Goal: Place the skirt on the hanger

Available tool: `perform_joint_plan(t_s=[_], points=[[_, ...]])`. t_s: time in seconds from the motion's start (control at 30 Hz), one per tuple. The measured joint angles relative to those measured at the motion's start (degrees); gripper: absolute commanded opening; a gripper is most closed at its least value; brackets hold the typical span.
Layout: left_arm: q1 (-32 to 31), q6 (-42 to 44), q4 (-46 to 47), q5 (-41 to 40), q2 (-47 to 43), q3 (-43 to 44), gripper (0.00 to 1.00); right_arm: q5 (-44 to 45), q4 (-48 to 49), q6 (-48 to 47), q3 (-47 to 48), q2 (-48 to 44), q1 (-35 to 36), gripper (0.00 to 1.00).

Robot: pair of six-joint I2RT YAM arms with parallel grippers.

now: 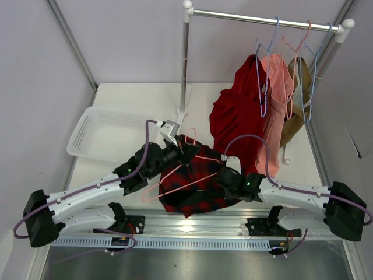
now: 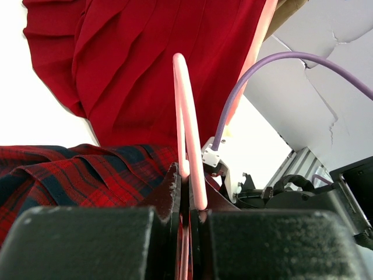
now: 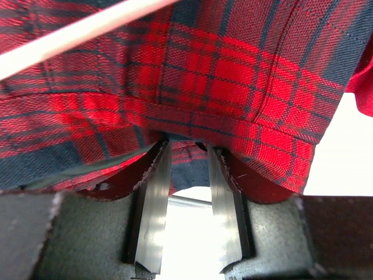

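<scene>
The red-and-black plaid skirt (image 1: 195, 186) lies under the pale-pink wire hanger (image 1: 175, 189) between my two arms, on the table's front. My left gripper (image 1: 175, 150) is shut on the hanger's neck. In the left wrist view the hanger's hook (image 2: 185, 111) rises straight out of the closed left gripper (image 2: 189, 175), with the skirt (image 2: 70, 175) to its left. My right gripper (image 1: 224, 175) sits at the skirt's right edge. In the right wrist view the right gripper (image 3: 187, 149) stands open under the skirt (image 3: 233, 81), a fold of cloth hanging loose between the tips. The hanger's wire (image 3: 76, 32) crosses the top.
A white basket (image 1: 102, 134) lies at the back left. A clothes rack's pole (image 1: 185, 70) stands behind the skirt. On its rail hang a plain red garment (image 1: 236, 116), a salmon-pink garment (image 1: 278, 99) and blue hangers (image 1: 309, 76). The right arm's purple cable (image 2: 274, 61) arcs close by.
</scene>
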Motion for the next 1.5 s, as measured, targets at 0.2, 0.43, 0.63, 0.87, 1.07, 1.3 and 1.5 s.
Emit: perform_joint_plan(t_s=[0.2, 0.43, 0.63, 0.87, 1.07, 1.3, 1.5], points=[[0.0, 0.04, 0.0, 0.0, 0.09, 0.02, 0.0, -0.07, 0.85, 0.07, -1.51, 0.11, -0.07, 0.35], [0.0, 0.39, -0.02, 0.07, 0.11, 0.02, 0.0, -0.11, 2.62, 0.07, -2.93, 1.31, -0.11, 0.34], [0.0, 0.39, -0.02, 0.11, 0.11, 0.02, 0.0, -0.13, 3.89, 0.02, -3.06, 2.36, -0.66, 0.28], [0.0, 0.39, -0.02, 0.13, 0.11, 0.02, 0.0, -0.74, 4.7, -0.04, -3.06, 2.73, -2.32, 0.1], [0.0, 0.42, -0.02, 0.13, 0.11, 0.02, 0.0, -1.7, 4.59, 0.09, -3.13, 2.1, -3.15, 0.01], [0.0, 0.42, -0.02, 0.13, 0.11, 0.02, 0.0, -4.04, 1.18, 0.52, -3.23, -4.04, -4.2, 0.01], [0.0, 0.42, -0.02, 0.15, 0.11, 0.02, 0.0, -5.92, -2.36, 0.79, -3.19, -10.64, -5.86, 0.03]])
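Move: The waistband edge of the plaid skirt lies right under my open right fingers, about 2 cm down and 1 cm to the right. The right end of the pink hanger is roughly 8 cm ahead of that hand, 2 cm left and 7 cm higher; the red garment's near hem is some 13 cm ahead and 5 cm to the right. From my left hand, that waistband edge is about 15 cm right, 6 cm back and 20 cm below. I sink my right hand about 2 cm onto the open waist of the plaid skirt, then shut the fingers on the edge of its upper layer, pinching the waistband near its right corner. Keeping that pinch, I lift some 3.5 cm, drawing about 1 cm to the right and slightly back, the hand's left side rolling up a little. My left hand stays still, holding the hanger by its neck. ##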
